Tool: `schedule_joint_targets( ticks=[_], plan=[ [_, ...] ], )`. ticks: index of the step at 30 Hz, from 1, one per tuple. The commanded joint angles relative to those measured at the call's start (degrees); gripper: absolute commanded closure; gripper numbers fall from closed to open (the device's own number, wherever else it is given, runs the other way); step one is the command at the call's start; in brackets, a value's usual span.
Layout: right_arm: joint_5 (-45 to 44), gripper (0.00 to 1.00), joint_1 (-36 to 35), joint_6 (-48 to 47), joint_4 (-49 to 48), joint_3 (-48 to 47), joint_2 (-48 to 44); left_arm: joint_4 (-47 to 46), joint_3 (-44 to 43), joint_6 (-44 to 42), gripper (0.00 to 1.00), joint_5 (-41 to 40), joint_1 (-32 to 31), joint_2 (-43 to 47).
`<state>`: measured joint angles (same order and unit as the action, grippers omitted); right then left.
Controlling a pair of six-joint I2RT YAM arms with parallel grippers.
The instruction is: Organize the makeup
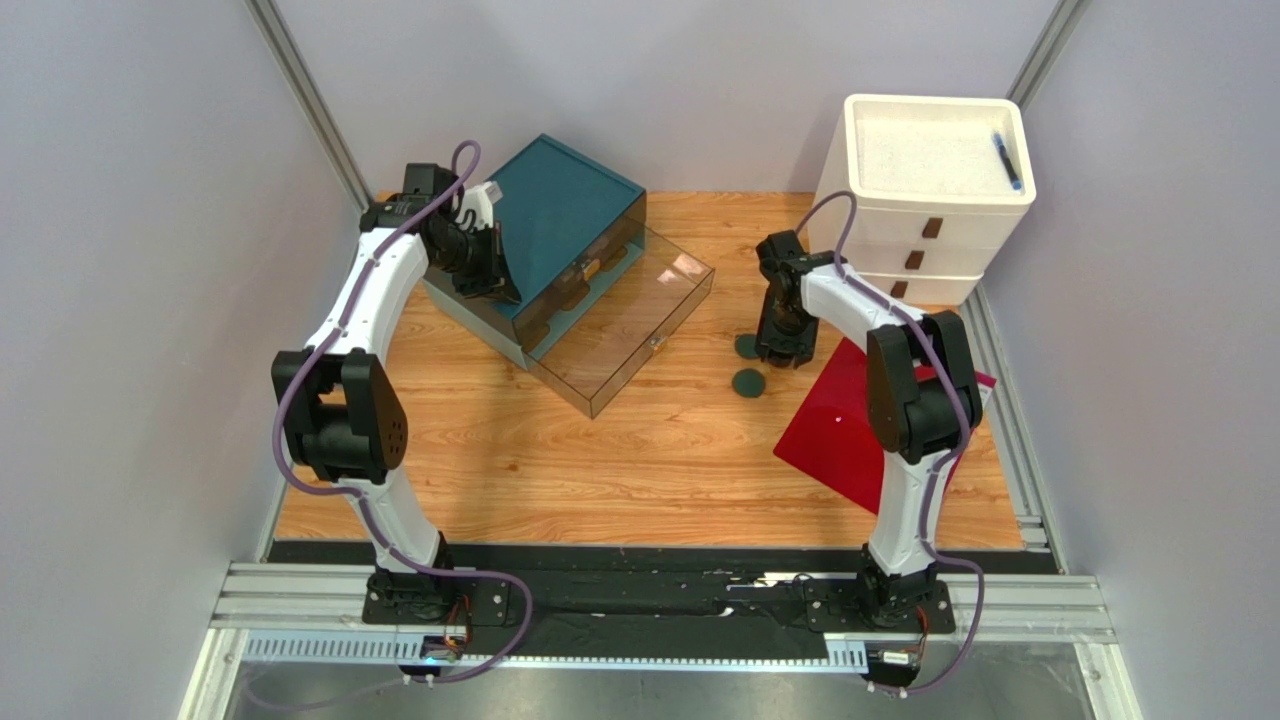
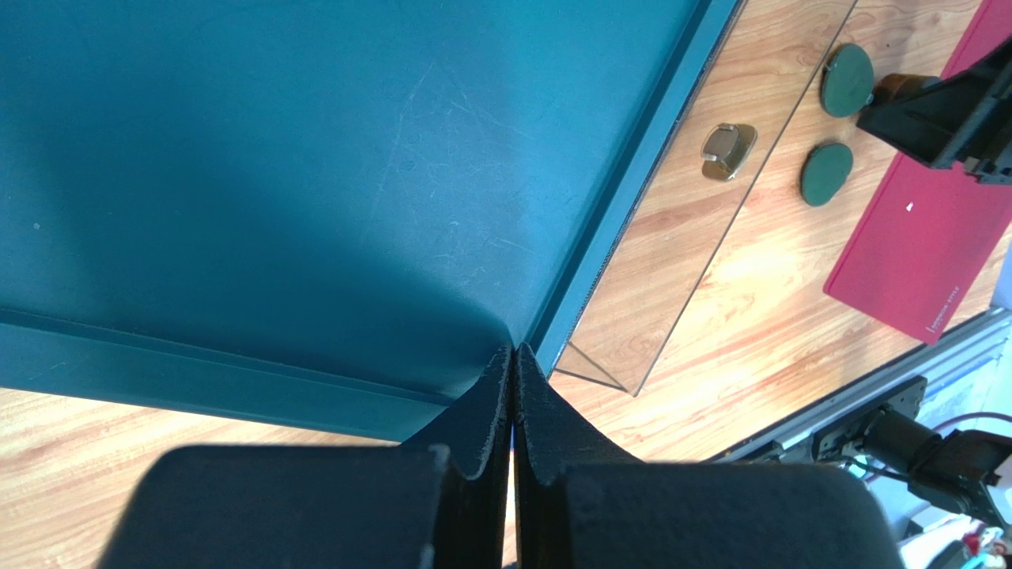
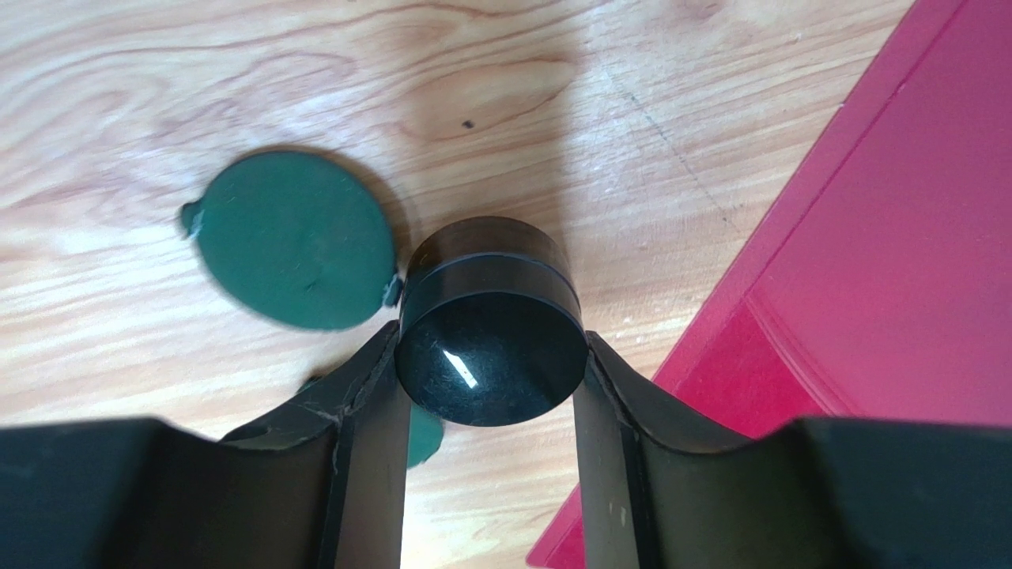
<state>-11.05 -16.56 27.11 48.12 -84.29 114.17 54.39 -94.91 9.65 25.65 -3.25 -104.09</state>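
A black round compact of the makeup stands on the wooden table, and my right gripper is shut on it, one finger touching each side. One dark-green compact lies flat just beyond it to the left. A second green compact is mostly hidden behind my left finger. In the top view both green compacts lie beside the right gripper. My left gripper is shut, its tips at the corner of the teal box lid. No bottles or tubes are in view.
A clear drawer with a silver knob stands pulled out from the teal box. A flat red sheet lies right of the compacts. A white drawer unit at the back right carries a blue pen.
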Motion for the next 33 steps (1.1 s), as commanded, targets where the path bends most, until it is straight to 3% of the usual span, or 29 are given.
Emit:
schedule_joint_targets(
  ticks=[1, 6, 10, 14, 24, 27, 28, 31, 33],
  plan=[
    [2.3, 1.0, -1.5, -1.3, -0.6, -4.7, -6.9, 12.1, 6.2, -3.9, 1.0, -9.5, -0.7, -7.1],
    [2.8, 1.0, -5.9, -1.7, 3.2, -16.8, -4.6, 12.1, 6.2, -4.1, 1.0, -9.7, -0.7, -7.2],
    [4.5, 1.0, -10.1, -1.4, 5.0, -30.6, 0.3, 12.1, 6.3, -4.0, 1.0, -9.6, -0.6, -7.3],
    [6.1, 1.0, -13.8, -0.7, 5.6, -38.5, 8.0, 11.9, 6.5, -3.8, 1.0, -9.4, -0.7, -7.4],
    [10.3, 0.97, -16.3, 4.4, 3.6, -43.8, 19.0, 11.8, 6.7, -3.9, 1.0, -9.2, -0.7, -7.4],
    [10.3, 0.92, -16.3, 4.9, 2.9, -44.2, 19.9, 11.8, 6.7, -3.8, 1.0, -9.2, -0.7, -7.4],
    [10.3, 0.79, -16.3, 5.0, 2.8, -44.4, 20.1, 11.8, 6.8, -3.8, 1.0, -9.1, -0.7, -7.3],
    [9.6, 0.56, -16.3, 5.3, 2.7, -44.3, 20.0, 11.6, 6.9, -3.7, 1.0, -9.1, -0.7, -7.0],
    [8.9, 0.48, -16.3, 5.5, 2.8, -44.1, 19.9, 11.3, 7.3, -3.5, 1.0, -9.0, -0.7, -6.6]
  ],
)
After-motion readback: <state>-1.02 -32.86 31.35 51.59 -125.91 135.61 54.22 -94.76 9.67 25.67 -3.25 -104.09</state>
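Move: The right gripper already grips the black-lidded jar just off the table. The open lower drawer's middle lies about 25 cm to its left and 6 cm farther out, roughly level in height. One green compact sits some 5 cm left and 1 cm ahead, another 5 cm left and 5 cm back, both about 3 cm lower; the teal cabinet is about 35 cm left, 15 cm ahead. From the left gripper, the drawer is some 14 cm right, 2 cm back, 13 cm below. Keep the jar pinched and swing the right gripper left in an arc, over the green compacts and the drawer's side: climb about 17 cm while going outward, then sink some 12 cm over the open drawer, ending about 22 cm left and 8 cm farther out. Roll its left side up and turn it counter-clockwise, roughly 15 degrees each. Leave the left gripper still, shut, at the cabinet's near corner. ##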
